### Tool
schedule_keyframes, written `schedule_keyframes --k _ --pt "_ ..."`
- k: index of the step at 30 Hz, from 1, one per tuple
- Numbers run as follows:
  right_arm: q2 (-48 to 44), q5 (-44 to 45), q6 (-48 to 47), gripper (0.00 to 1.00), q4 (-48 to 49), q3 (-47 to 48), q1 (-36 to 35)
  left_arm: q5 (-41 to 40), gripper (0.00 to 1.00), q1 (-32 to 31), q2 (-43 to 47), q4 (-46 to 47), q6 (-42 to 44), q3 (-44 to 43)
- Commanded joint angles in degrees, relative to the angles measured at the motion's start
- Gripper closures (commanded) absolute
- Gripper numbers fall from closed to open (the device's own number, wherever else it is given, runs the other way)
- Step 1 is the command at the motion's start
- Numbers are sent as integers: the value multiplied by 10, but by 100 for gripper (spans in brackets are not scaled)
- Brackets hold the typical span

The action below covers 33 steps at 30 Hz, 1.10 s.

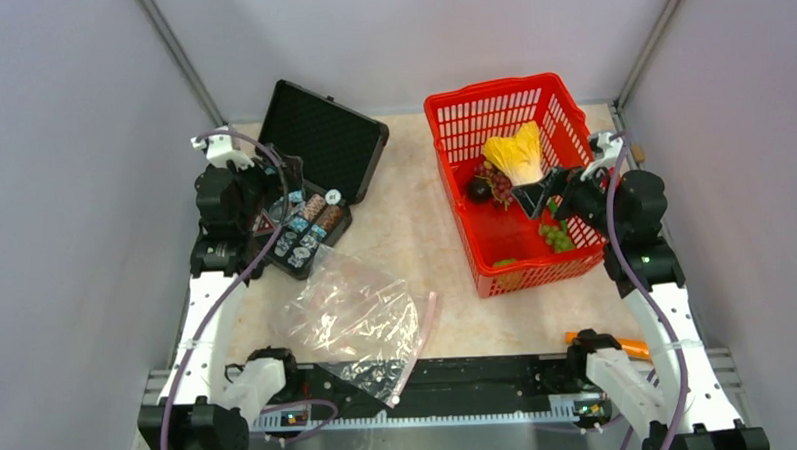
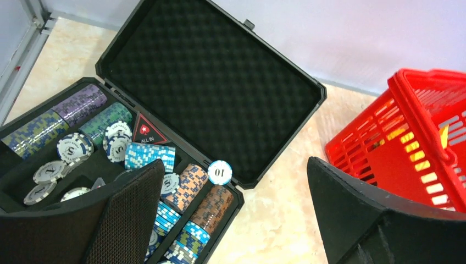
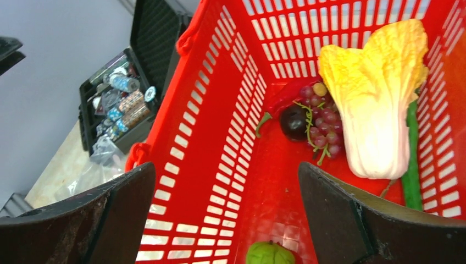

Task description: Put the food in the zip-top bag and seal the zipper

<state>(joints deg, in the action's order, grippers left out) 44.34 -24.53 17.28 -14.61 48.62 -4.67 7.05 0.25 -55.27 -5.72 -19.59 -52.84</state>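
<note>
The clear zip-top bag (image 1: 348,322) lies flat on the table near the left arm's base, and its pale pink zipper (image 1: 425,329) runs along its right edge. The food lies in the red basket (image 1: 490,90): a yellow leafy bunch (image 3: 379,99), red-purple grapes (image 3: 324,118), green grapes (image 1: 557,237) and a green pear-like fruit (image 3: 269,254). My right gripper (image 3: 228,212) is open and empty above the basket floor, near the yellow leafy bunch. My left gripper (image 2: 236,220) is open and empty above the black case, near its hinge.
The open black case (image 2: 220,82) holds rows of poker chips (image 2: 187,187). A dark plum (image 3: 294,122), a red chili and a long green vegetable (image 3: 412,159) also lie in the basket. An orange item (image 1: 629,345) lies by the right arm's base. Grey walls enclose the table.
</note>
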Motion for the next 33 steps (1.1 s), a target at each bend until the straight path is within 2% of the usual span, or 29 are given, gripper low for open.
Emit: schedule_keyframes --k 1,4,6,9,11,14,18,21,24,28,33 --pt "-4 -68 1 1 22 -1 -5 -46 1 0 18 24 -49 4" --pt "-2 -172 -2 1 39 -7 -5 -34 1 0 48 8 -109 34" --pt "1 -250 3 1 55 -9 -15 54 1 0 72 87 -93 73" --pt "-4 -267 -20 1 34 1 -54 200 1 0 77 149 -85 92" --pt "-7 -270 -45 1 9 12 -97 265 1 0 58 133 -77 77" --pt "7 -259 -71 1 -39 28 -180 232 1 -63 41 36 -8 50" --pt "41 -184 -98 1 -109 47 -314 105 1 -165 34 -23 61 47" --pt "48 -154 -71 1 -70 23 -391 77 1 -186 27 -36 68 51" --pt "81 -51 -58 1 -76 28 -461 69 1 -187 28 -39 66 56" --pt "175 179 -67 1 -189 59 -488 39 1 -189 36 -57 74 59" --pt "216 343 -51 1 -258 66 -487 -10 1 -199 47 -87 65 67"
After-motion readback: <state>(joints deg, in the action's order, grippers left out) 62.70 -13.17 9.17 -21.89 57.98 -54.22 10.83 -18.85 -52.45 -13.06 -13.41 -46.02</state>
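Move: The clear zip bag lies flat on the table, its middle about 10 cm to the right of the left hand, 19 cm back and 28 cm below. The chip case's tray sits some 14 cm left of that hand and 6 cm ahead, nearly as low. From the right hand the bag is roughly 38 cm left, 14 cm back and 28 cm down; the red basket's middle is about 12 cm ahead and 3 cm to the right, 19 cm lower. Leftward and back, the right hand sweeps off the basket towards the bag, some 20 cm left and 17 back, turning counter-clockwise, then comes about 6 cm forward again, unwinding part of that turn and sinking. The left hand swings some 12 cm right and 6 back off the chip case while sinking and turning clockwise, closing on the bag's far edge. Both stay wide open and empty. ##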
